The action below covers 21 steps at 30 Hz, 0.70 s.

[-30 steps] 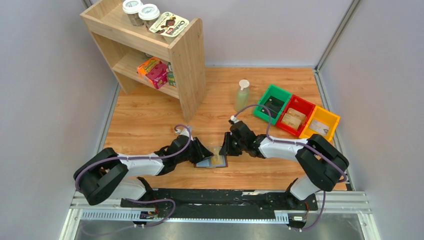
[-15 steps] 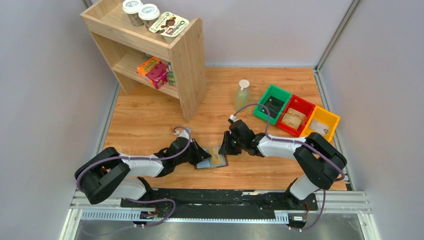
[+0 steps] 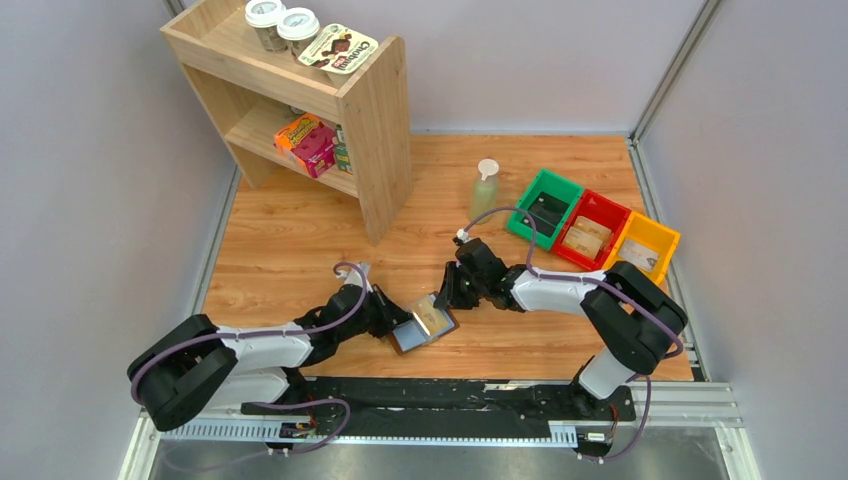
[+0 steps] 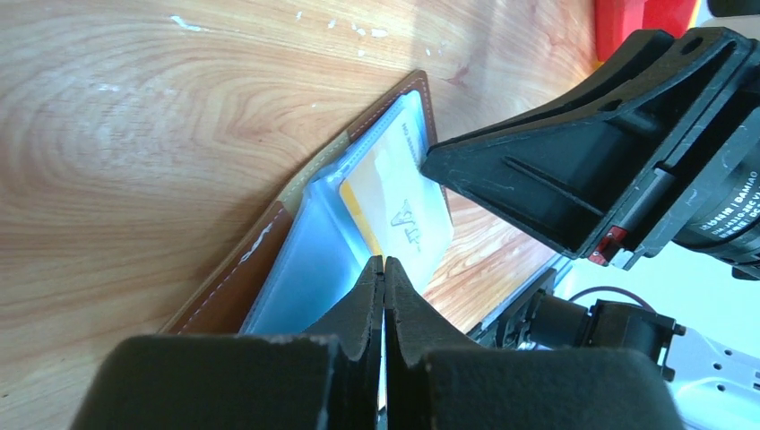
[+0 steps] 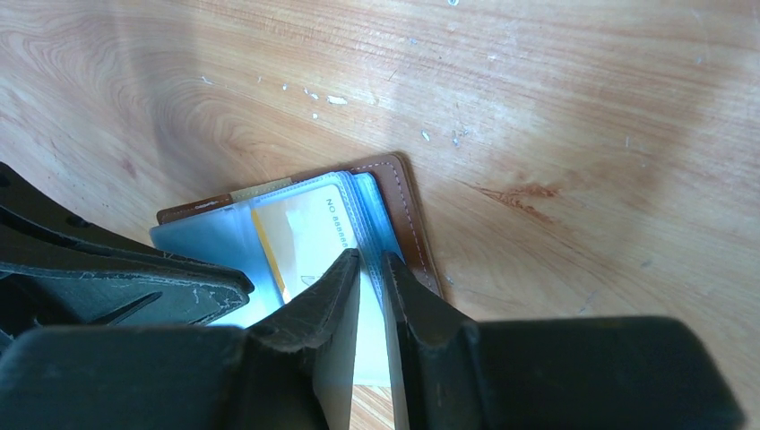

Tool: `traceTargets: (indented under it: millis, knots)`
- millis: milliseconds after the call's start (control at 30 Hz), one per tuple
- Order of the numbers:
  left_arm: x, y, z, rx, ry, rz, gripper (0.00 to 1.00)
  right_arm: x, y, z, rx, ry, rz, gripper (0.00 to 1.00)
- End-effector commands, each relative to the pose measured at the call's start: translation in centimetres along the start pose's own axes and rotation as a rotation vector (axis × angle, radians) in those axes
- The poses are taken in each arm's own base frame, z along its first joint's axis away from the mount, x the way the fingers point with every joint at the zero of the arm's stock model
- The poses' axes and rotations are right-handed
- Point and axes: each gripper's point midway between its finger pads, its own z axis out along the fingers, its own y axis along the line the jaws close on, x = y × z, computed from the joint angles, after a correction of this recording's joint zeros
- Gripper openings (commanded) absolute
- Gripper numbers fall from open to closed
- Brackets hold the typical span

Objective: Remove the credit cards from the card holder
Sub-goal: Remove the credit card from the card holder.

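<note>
The brown card holder (image 3: 449,325) lies open on the table between my two grippers, its grey-blue sleeves fanned up. In the left wrist view its leather cover (image 4: 242,278) runs diagonally. A pale credit card (image 4: 408,206) with a yellow stripe sticks out of the sleeves. My left gripper (image 4: 384,262) is shut on that card's near edge, coming from the left (image 3: 393,322). My right gripper (image 5: 375,260) comes from the far right (image 3: 441,297), its jaws pinching the edge of the sleeve stack beside the leather cover (image 5: 408,206). The same card (image 5: 309,219) lies just left of those jaws.
A wooden shelf (image 3: 320,110) with jars and boxes stands at the back left. A clear bottle (image 3: 484,190) stands mid-back. Green (image 3: 545,207), red (image 3: 592,232) and yellow (image 3: 640,247) bins line the right side.
My left gripper has closed and drawn back toward the near left. The card holder has turned and slid that way with it. The right jaws have narrowed slightly.
</note>
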Motion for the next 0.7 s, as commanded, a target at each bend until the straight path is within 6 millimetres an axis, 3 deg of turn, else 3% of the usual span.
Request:
traceTargets:
  millis: [0,167,300,667]
  knots:
    - [0.0,0.8,-0.3,-0.030,-0.011,-0.015,0.01,2.2,-2.9,0.7,0.100,0.071,0.007,0.22]
    - [0.4,-0.8,-0.2,0.014,0.017,-0.012,0.27,2.2,-2.8,0.6,0.096,0.069,0.005,0.23]
    - [1.2,-1.7,0.0,0.019,0.040,-0.001,0.38,2.1,-2.7,0.5,0.091,0.063,0.008,0.23]
    - [1.6,-0.9,1.8,-0.014,0.036,-0.084,0.38,2.3,-2.6,0.4,0.077,0.062,0.026,0.22]
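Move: The credit card, still in its pocket in the open card holder, lies about 4 cm to the left gripper's right, 1 cm farther out and some 3 cm below. The holder's middle is about 2 cm to that gripper's right and 1 cm nearer the base. The right gripper's tips are 6 cm to the left one's right and 3 cm farther out. From the right gripper, the card lies about 2 cm left, 2 cm back and 1 cm below. Open the shut left gripper to about two fifths. Meanwhile ease it back, first slightly left, then right and down, about 2.5 cm in all from its start, tipping the fingers some 5 degrees steeper, so the spread tips come down by the card's yellow-striped near edge. Hold the right gripper still, slightly open, at the pocket's outer edge. ##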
